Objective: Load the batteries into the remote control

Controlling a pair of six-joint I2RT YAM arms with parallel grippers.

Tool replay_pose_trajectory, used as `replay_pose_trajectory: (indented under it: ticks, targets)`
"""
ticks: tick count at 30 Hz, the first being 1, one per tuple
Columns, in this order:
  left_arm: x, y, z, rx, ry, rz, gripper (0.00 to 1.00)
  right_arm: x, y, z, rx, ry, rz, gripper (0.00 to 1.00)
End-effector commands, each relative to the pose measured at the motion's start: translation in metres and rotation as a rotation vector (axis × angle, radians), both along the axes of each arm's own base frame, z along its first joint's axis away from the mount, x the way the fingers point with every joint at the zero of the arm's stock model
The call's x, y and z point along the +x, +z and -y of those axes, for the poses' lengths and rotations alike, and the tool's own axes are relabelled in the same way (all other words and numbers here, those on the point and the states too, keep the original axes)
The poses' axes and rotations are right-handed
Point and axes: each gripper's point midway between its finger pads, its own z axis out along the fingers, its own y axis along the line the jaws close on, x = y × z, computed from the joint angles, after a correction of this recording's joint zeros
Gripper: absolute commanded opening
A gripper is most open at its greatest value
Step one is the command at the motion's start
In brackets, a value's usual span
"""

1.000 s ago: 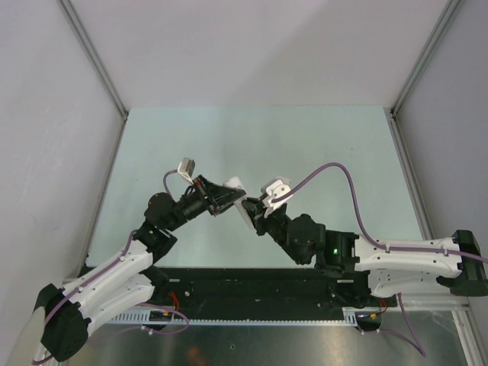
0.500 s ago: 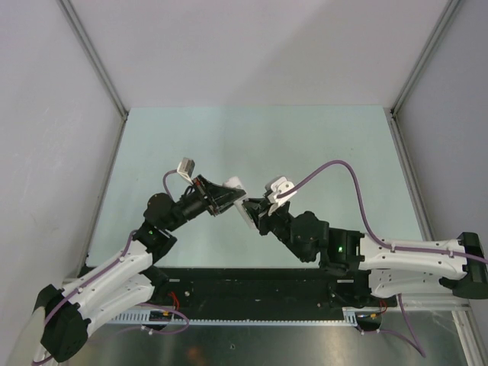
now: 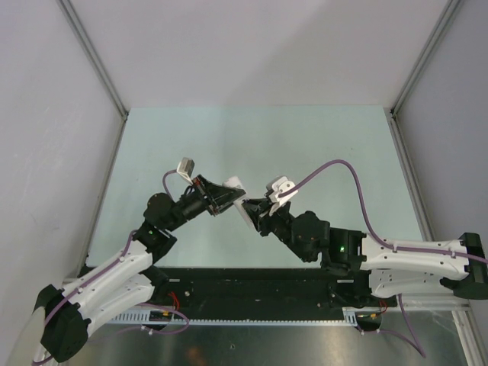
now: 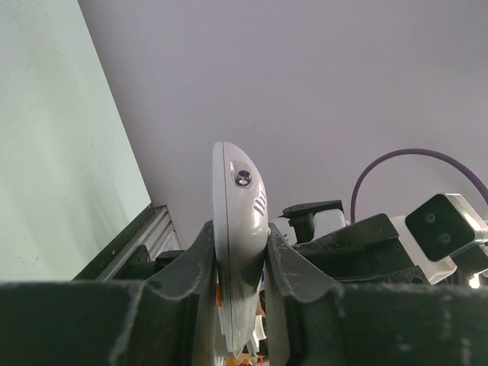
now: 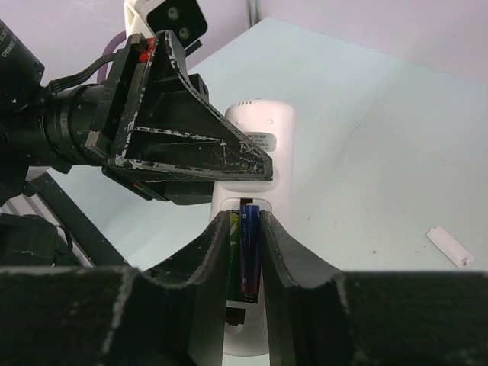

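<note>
My left gripper (image 3: 227, 200) is shut on the white remote control (image 3: 245, 212) and holds it off the table, back side toward the right arm. In the left wrist view the remote (image 4: 240, 206) stands edge-on, clamped between the fingers of that gripper (image 4: 239, 229). In the right wrist view the remote (image 5: 263, 126) shows its recessed compartment, with the purple battery (image 5: 250, 252) and the green battery (image 5: 235, 259) lying side by side in it. My right gripper (image 5: 245, 219) straddles the purple battery, jaws slightly apart, and a sliver of green shows beside the left finger.
A small white flat cover piece (image 5: 450, 246) lies on the pale green table (image 3: 320, 145) to the right of the remote. Grey walls and metal rails (image 3: 95, 57) enclose the table on three sides. The two arms meet over the table's middle.
The right arm's elbow has shifted a little to the right while its wrist stays at the remote. The left arm and the remote have not moved.
</note>
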Motion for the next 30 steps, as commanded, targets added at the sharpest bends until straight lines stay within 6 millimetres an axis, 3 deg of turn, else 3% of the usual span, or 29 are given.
replay_pose_trajectory:
  ticks: [1,5,9,15,20,23,24,30]
  targets:
    - [-0.006,0.04,-0.005,-0.081,0.001,0.1,0.0,0.0,0.014,0.001,0.027,-0.003,-0.006,0.28]
    - [-0.005,0.04,-0.006,-0.08,0.005,0.102,0.0,0.0,0.016,0.002,0.035,-0.007,-0.008,0.33]
    - [-0.005,0.036,-0.006,-0.074,0.007,0.098,0.0,0.0,0.026,0.002,0.063,-0.007,-0.007,0.48]
    - [-0.003,0.025,-0.005,-0.053,0.014,0.09,0.0,-0.004,0.068,0.01,0.174,-0.002,-0.012,0.71]
    - [-0.003,0.019,-0.005,-0.039,0.014,0.096,0.0,-0.002,0.088,0.026,0.258,0.007,-0.063,0.74]
    - [-0.005,0.017,-0.005,-0.025,0.011,0.115,0.0,0.007,0.075,0.034,0.27,0.005,-0.172,0.76]
    - [-0.006,0.016,-0.005,-0.022,0.01,0.12,0.0,0.019,0.066,0.042,0.285,-0.037,-0.234,0.77]
    - [-0.007,0.005,-0.005,0.018,0.008,0.155,0.0,0.022,0.035,0.04,0.292,0.09,-0.484,0.88]
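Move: The blue battery lies loosely between the right fingertips, its middle about 1 cm back of and 1 cm below the hand point; the green one is just beside it, 1 cm back, 1 cm left and 1 cm below. The left fingers, clamping the remote, are some 4 cm ahead and 3 cm left. The battery cover rests on the table about 20 cm ahead, 13 cm right and 17 cm below; from the left hand, about 16 cm ahead, 16 cm right and 17 cm below. The blue battery is left in the remote's bay as the right fingers spread wide off it and, after a brief near-standstill, lift about 6 cm. The right hand then swings roughly 5 cm right and 4 cm forward to the cover's side, sinking a little at the end while rolling and tipping down some 20 degrees. The left hand keeps its grip on the remote, practically still. ##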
